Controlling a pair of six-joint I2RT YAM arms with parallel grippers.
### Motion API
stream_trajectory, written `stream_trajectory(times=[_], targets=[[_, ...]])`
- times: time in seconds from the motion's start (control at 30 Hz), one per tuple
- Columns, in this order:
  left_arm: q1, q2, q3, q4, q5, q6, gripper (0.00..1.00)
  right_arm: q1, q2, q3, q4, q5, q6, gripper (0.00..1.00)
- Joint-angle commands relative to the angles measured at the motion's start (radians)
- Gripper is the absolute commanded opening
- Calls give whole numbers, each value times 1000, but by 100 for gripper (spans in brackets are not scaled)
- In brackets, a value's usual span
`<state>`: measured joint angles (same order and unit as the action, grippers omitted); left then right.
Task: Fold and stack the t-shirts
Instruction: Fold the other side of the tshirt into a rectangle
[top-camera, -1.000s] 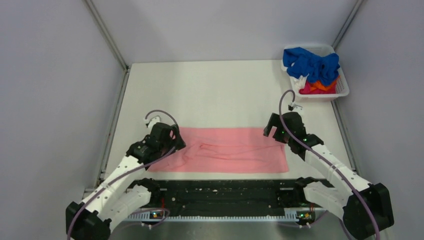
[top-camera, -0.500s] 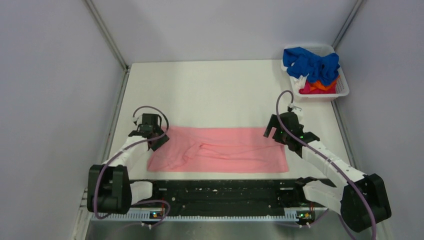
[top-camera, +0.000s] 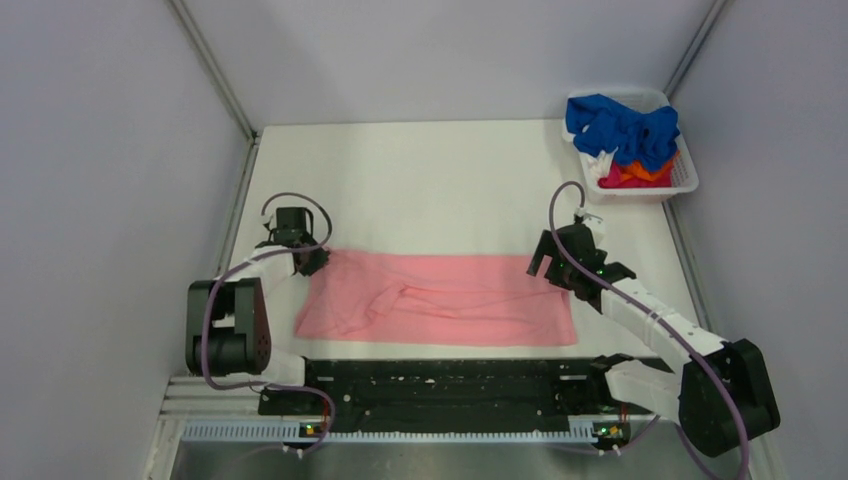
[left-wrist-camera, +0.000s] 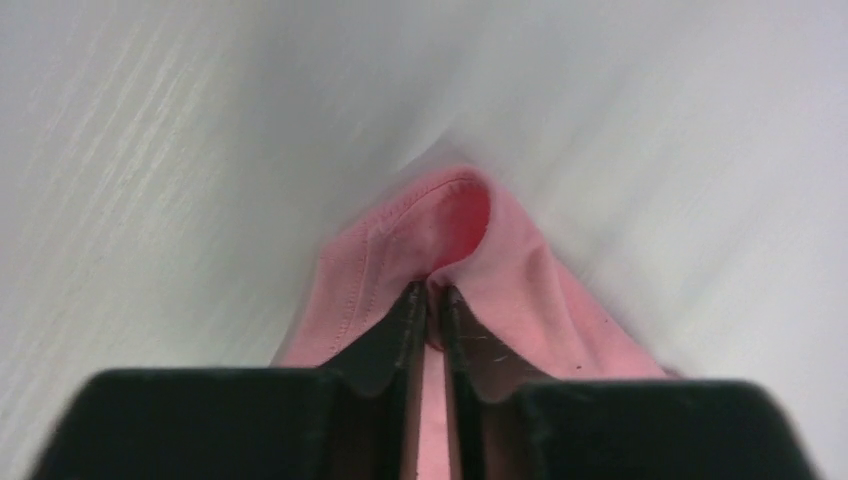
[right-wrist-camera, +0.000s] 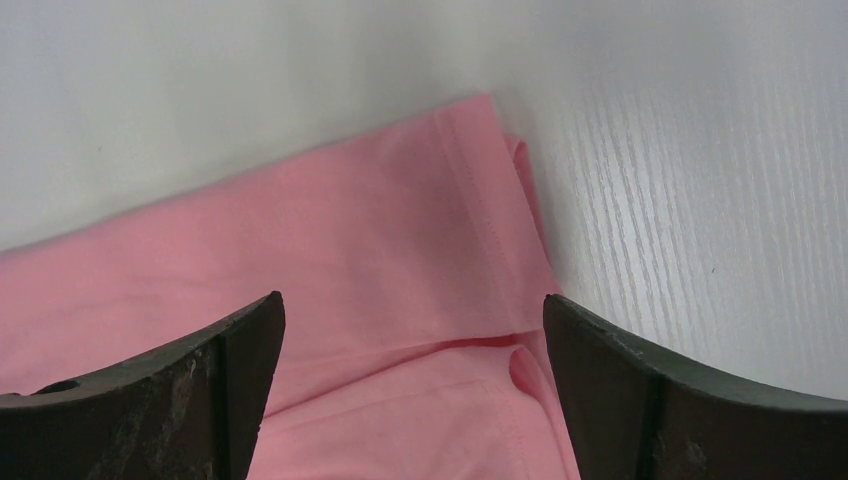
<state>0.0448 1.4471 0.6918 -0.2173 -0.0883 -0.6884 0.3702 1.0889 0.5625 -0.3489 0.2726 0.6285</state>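
Observation:
A salmon-pink t-shirt (top-camera: 440, 300) lies folded in a long strip across the near middle of the table. My left gripper (top-camera: 312, 262) is at its far left corner, shut on a pinch of the pink cloth (left-wrist-camera: 450, 230). My right gripper (top-camera: 545, 262) is open above the shirt's far right corner (right-wrist-camera: 470, 230), its jaws wide apart with pink cloth between them. Blue (top-camera: 620, 128), orange and red t-shirts (top-camera: 632, 176) are heaped in the basket at the far right.
A white plastic basket (top-camera: 686, 178) stands at the far right corner of the table. Grey walls close in the table (top-camera: 420, 180) on the left, back and right. A black rail (top-camera: 440, 385) runs along the near edge between the arm bases.
My left gripper has swung left and farther away, pulling the shirt's left corner outward. My right gripper has hardly moved.

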Motion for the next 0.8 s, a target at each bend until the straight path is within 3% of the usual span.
stream_trajectory(times=[0.0,0.1,0.53,0.77], targets=[[10,37,76,-17,81,26,10,5,-4,16,3,34,-3,99],[10,27,75,-32,122,30,0,6,-4,18,-3,31,-4,99],[12,-34,190,-189,-12,73,0,6,15,32,-37,60,-7,99],[31,71,278,-203,-53,73,0,6,14,31,-38,57,-9,99]])
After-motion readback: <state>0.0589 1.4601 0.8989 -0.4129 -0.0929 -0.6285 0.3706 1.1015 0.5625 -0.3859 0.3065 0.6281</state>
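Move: The left fingers, part closed, straddle a fold at the pink t-shirt's far left corner; the corner lies about 2 cm ahead of them, straight in line and 1 cm lower. The shirt's near left corner is roughly 20 cm back and 6 cm to the left of that hand, and its loose bunched flap some 9 cm back and 15 cm to the right, both on the table. From the right hand the far left corner lies about 50 cm left, 6 cm ahead and 4 cm lower. Sliding about 1 cm to the right at table height, the left hand shuts its fingers on the shirt's far left corner and pinches it. Then it rises some 4 cm, moving forward a couple of centimetres and back to its left by about 2 cm, and keeps the cloth gripped, with the wrist barely turning. ##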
